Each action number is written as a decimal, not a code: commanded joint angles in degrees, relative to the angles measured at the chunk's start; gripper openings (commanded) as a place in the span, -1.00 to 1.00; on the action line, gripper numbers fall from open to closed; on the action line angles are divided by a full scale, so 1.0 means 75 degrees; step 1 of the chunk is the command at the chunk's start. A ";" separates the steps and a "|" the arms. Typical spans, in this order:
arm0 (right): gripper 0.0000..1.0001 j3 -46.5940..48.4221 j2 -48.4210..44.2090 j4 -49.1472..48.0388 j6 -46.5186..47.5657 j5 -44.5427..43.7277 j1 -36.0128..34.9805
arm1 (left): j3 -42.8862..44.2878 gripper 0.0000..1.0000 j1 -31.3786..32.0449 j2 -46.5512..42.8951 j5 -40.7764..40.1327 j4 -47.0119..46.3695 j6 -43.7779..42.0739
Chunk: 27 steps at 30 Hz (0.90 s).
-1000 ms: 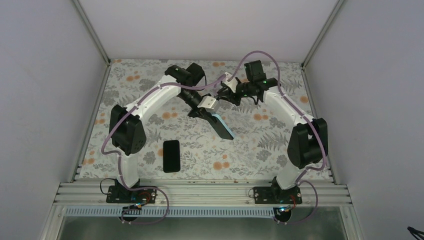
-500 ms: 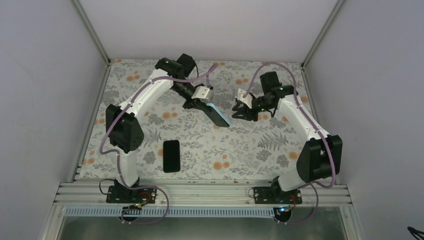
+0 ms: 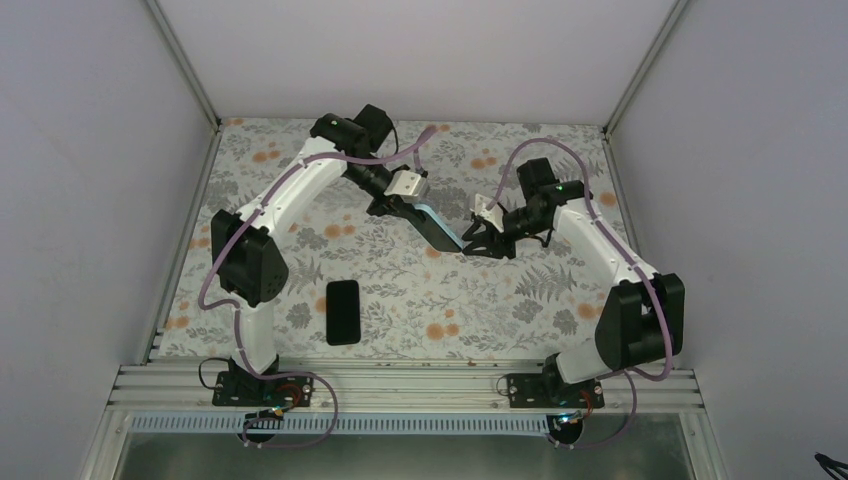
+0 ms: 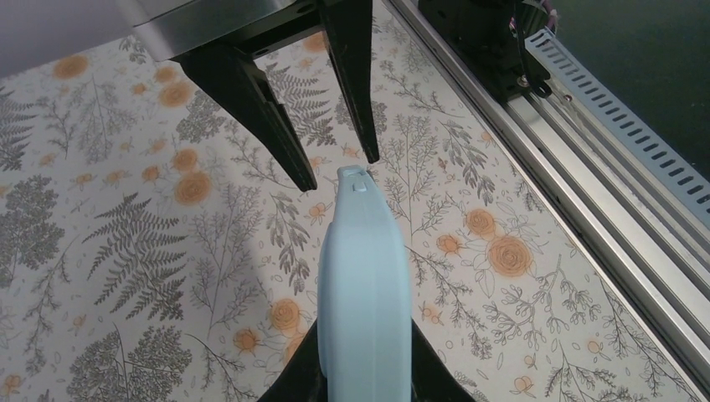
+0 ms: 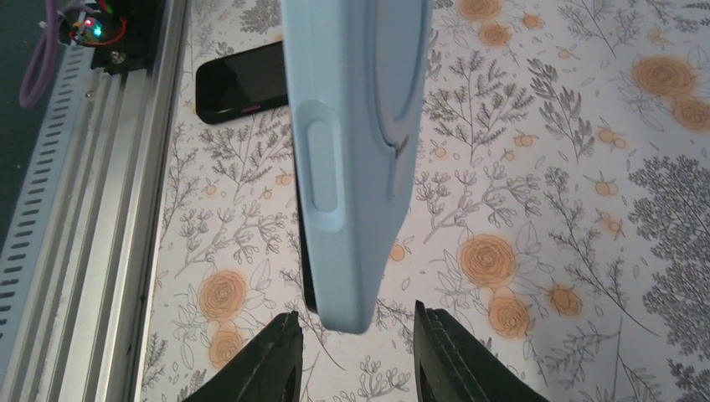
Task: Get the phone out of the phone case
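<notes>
The light blue phone case (image 4: 365, 285) hangs edge-on above the mat, and my left gripper (image 4: 364, 373) is shut on its near end. The phone (image 5: 303, 260) sits inside it, showing as a thin black strip along one edge of the phone case (image 5: 356, 142). From above, the cased phone (image 3: 437, 233) slants down from my left gripper (image 3: 405, 207). My right gripper (image 3: 468, 238) is open at the case's free end. Its fingertips (image 5: 283, 352) stand on either side of that end without touching it, with my right gripper (image 5: 352, 335) just short of the corner.
A second, all-black phone (image 3: 342, 311) lies flat on the floral mat (image 3: 520, 300) near the front, seen also as the black phone (image 5: 243, 79) beside the aluminium rail (image 5: 100, 209). White walls enclose the table on three sides.
My right gripper has opened, pulled away from the case's upper part and come round to its lower free end. My left arm shifted slightly back and left, still holding the case.
</notes>
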State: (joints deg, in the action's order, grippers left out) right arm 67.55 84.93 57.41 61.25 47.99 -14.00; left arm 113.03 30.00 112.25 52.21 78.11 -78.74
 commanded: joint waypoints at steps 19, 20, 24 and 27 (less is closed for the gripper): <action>-0.73 0.0245 0.0231 -0.0737 -0.0358 0.0389 -0.0215 | -0.0122 -0.95 0.0098 -0.0252 0.0912 -0.0031 -0.0328; -0.74 0.0245 0.0221 -0.0858 -0.0436 0.0339 -0.0220 | -0.0093 -0.95 0.0101 -0.0258 0.0951 -0.0031 -0.0288; -0.74 -0.0088 0.0020 -0.1697 -0.0932 -0.0191 -0.0387 | -0.0073 -0.95 0.0113 -0.0283 0.1073 -0.0031 -0.0283; -0.71 -0.0381 -0.0304 -0.2623 -0.1533 -0.0437 -0.0418 | -0.0090 -0.95 0.0134 -0.0299 0.1170 -0.0031 -0.0284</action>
State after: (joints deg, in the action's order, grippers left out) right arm 66.78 85.56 50.98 56.03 47.27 -16.21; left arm 112.25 29.50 112.25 50.78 76.90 -78.94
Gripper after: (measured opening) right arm 0.142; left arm 0.116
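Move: The free lower end of the phone case, still held at its other end by the left fingers, lies about 2 cm left and 1 cm ahead of the right fingertips, level with them. From the left hand that free end is some 14 cm right, 4 cm back and 7 cm down. The black phone on the table lies roughly 30 cm left of the right hand, 12 cm back and 16 cm below. The right hand eases about 2 cm left and forward and pinches the case's free end; the left keeps hold. ##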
